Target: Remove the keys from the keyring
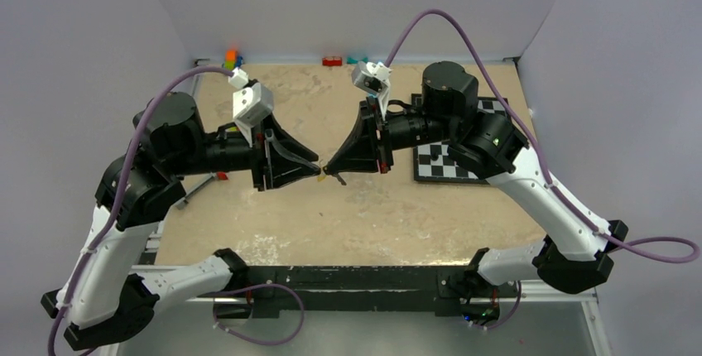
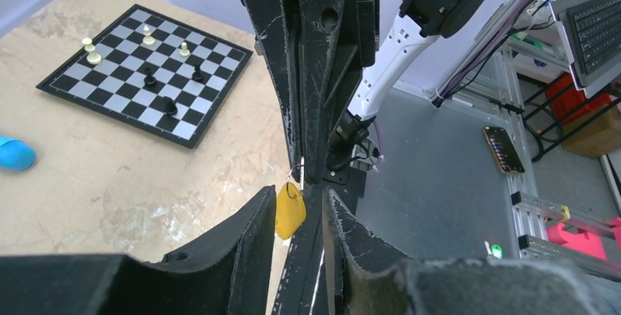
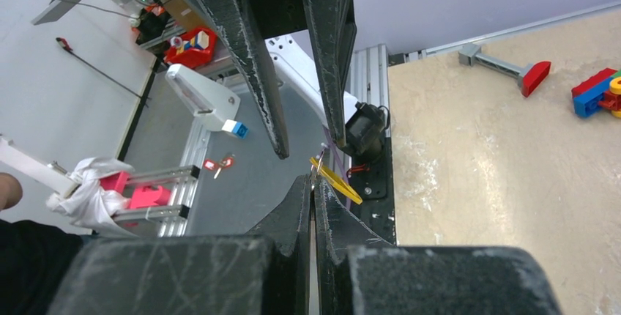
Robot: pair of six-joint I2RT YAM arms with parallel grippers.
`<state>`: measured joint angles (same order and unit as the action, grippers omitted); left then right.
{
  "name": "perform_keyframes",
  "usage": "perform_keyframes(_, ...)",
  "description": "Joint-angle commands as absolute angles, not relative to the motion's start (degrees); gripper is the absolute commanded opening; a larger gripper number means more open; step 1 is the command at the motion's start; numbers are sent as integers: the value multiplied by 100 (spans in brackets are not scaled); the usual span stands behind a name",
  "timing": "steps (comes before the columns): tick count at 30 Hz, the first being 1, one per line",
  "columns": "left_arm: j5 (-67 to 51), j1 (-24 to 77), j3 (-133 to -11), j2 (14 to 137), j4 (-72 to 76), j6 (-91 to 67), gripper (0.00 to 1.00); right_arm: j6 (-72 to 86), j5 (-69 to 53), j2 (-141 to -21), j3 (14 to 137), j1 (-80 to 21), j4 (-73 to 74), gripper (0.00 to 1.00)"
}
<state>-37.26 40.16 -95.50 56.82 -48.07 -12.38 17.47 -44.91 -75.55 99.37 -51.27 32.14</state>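
Observation:
Both grippers meet tip to tip above the middle of the table. My right gripper (image 3: 313,183) is shut on the thin silver keyring (image 3: 320,165). From the ring hangs a key with a yellow head (image 3: 335,181), seen edge-on here. In the left wrist view the right gripper (image 2: 313,172) comes down from above, pinching the keyring (image 2: 295,178). The yellow key head (image 2: 290,211) dangles between the parted fingers of my left gripper (image 2: 300,198). It lies close to the left finger, with a gap to the other. From above, the left gripper (image 1: 317,172) and right gripper (image 1: 332,167) almost touch. The key's blade shows just below the right gripper's tips.
A chessboard (image 1: 451,161) with a few pieces lies on the table under the right arm. Toy blocks (image 1: 234,58) and a red block (image 1: 333,61) sit along the back wall. A grey tool with a red tip (image 3: 505,66) and a light-blue cylinder end (image 2: 15,154) lie on the table.

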Motion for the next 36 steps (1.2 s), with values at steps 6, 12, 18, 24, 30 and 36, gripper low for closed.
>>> perform_keyframes(6,-4036,4009,-9641,5800,-4509,-1248,28,1767,-4719,-7489,9975,-5168,3030,0)
perform_keyframes(12,-4253,4013,-9626,5809,-4458,-1306,21,1749,-4711,-7463,9962,-5174,3043,0)
perform_keyframes(18,-4312,4010,-9608,5764,-4504,-1300,18,1727,-4702,-7420,9865,-5176,3016,0)
perform_keyframes(24,-4383,4012,-9591,5805,-4524,-1350,8,1732,-4682,-7407,9827,-5175,2984,0)
perform_keyframes(30,-4392,4010,-9410,5719,-4239,-1536,0,1756,-4654,-7345,9724,-5176,2906,0)
perform_keyframes(36,-4426,4010,-9085,5547,-3765,-1881,0,1812,-4517,-7291,9690,-5176,2829,0)
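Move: The keyring, held in the right fingertips, stands about 2 cm to the right of the left hand, level with it in depth and height. Its yellow tag hangs roughly 3 cm lower and 1 cm nearer the bases, 1 cm to that hand's right; a metal key juts out some 4 cm right and 1 cm back. For the right hand, the ring is about 1 cm to its left, at the fingertips. The left hand eases about 1 cm right and back, shutting onto the ring the right still pinches. ##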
